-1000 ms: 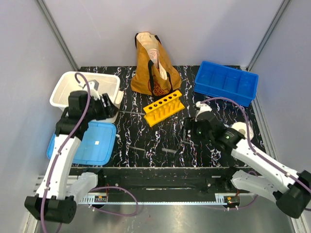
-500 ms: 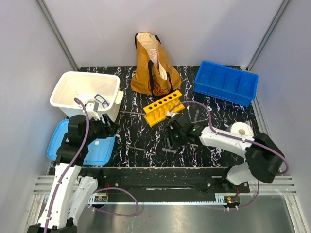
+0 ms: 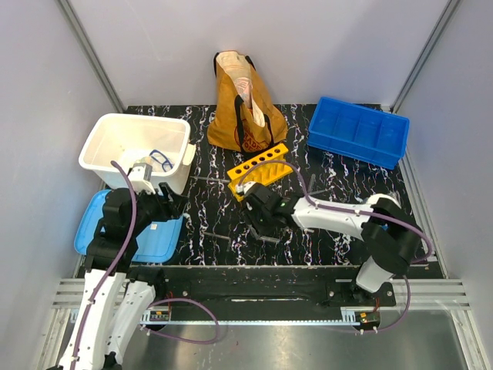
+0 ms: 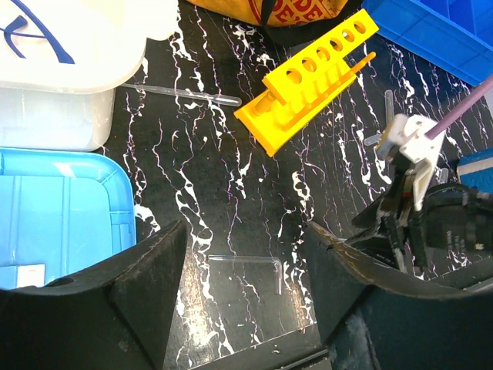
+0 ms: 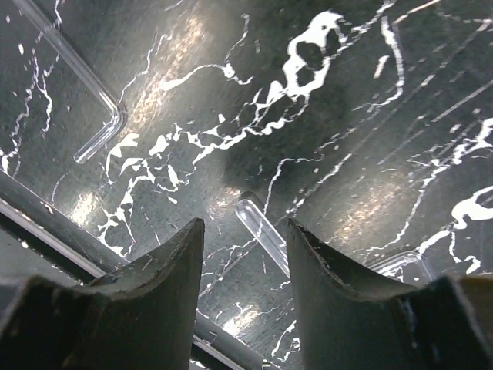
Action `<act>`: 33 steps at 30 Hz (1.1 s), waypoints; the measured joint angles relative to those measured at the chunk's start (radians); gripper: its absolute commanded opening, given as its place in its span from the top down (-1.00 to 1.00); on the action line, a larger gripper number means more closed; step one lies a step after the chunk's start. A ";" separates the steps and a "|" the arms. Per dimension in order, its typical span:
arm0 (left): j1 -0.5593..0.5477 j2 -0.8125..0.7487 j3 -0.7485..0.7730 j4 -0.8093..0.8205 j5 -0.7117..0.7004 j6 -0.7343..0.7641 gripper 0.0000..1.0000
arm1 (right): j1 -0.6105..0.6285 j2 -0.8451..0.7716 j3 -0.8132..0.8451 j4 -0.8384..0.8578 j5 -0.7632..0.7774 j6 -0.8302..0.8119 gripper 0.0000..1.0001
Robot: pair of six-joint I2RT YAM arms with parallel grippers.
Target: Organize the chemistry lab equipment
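Observation:
The yellow test-tube rack (image 3: 260, 168) lies mid-table, and the left wrist view shows it too (image 4: 316, 77). My right gripper (image 3: 262, 222) is low over the table just in front of it. Its jaws (image 5: 245, 231) are open astride a short clear test tube (image 5: 263, 228) that lies on the table close to the right finger. A bent clear tube (image 5: 88, 104) lies further left. My left gripper (image 4: 245, 231) hangs open and holds nothing. It is up and to the left of that same bent tube (image 4: 250, 262), beside the blue lid. A long straight clear tube (image 4: 185, 94) lies near the white bin.
A white bin (image 3: 104, 135) stands at the back left with a blue lid (image 3: 127, 231) in front of it. The mustard tote bag (image 3: 240, 108) stands at the back centre and a blue divided tray (image 3: 358, 132) at the back right. Small clear pieces (image 4: 387, 100) lie right of the rack.
My right arm swept left from beside the rack to the table in front of it, and its jaws narrowed. My left arm drew back from the white bin toward the near edge.

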 measured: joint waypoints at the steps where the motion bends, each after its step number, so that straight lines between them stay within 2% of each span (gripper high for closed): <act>1: -0.002 -0.002 0.000 0.000 -0.003 -0.001 -0.33 | 0.014 0.014 0.008 -0.005 0.008 -0.011 -0.03; 8: -0.004 -0.024 0.000 0.000 -0.021 -0.003 -0.35 | 0.070 0.110 0.043 -0.054 0.044 -0.063 -0.01; 20: -0.007 -0.028 0.000 0.000 -0.038 -0.003 -0.35 | 0.072 0.132 0.043 -0.077 0.099 -0.105 0.08; 24: -0.008 -0.028 0.000 -0.001 -0.040 -0.004 -0.35 | 0.072 0.145 0.045 -0.072 0.105 -0.112 0.18; 30: -0.008 -0.026 0.000 0.000 -0.041 -0.005 -0.33 | 0.073 0.150 0.050 -0.063 0.113 -0.108 0.52; 33: -0.008 -0.018 0.000 0.000 -0.041 -0.008 -0.28 | 0.073 0.150 0.050 -0.059 0.138 -0.089 0.58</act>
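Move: The right hand, half open, hangs over the short glass tube; its middle lies about 2 cm back, 2 cm to the right and 4 cm below. Also on the table, a bent glass tube lies some 12 cm to the hand's left and 1 cm back, another some 11 cm to its right and 1 cm ahead. The yellow rack stands straight ahead, about 14 cm. From the left hand, the short tube lies roughly 23 cm right, 3 cm back and 21 cm lower. The right hand sinks about 4 cm onto the short glass tube, tilting some 15 degrees, then pinches it. ##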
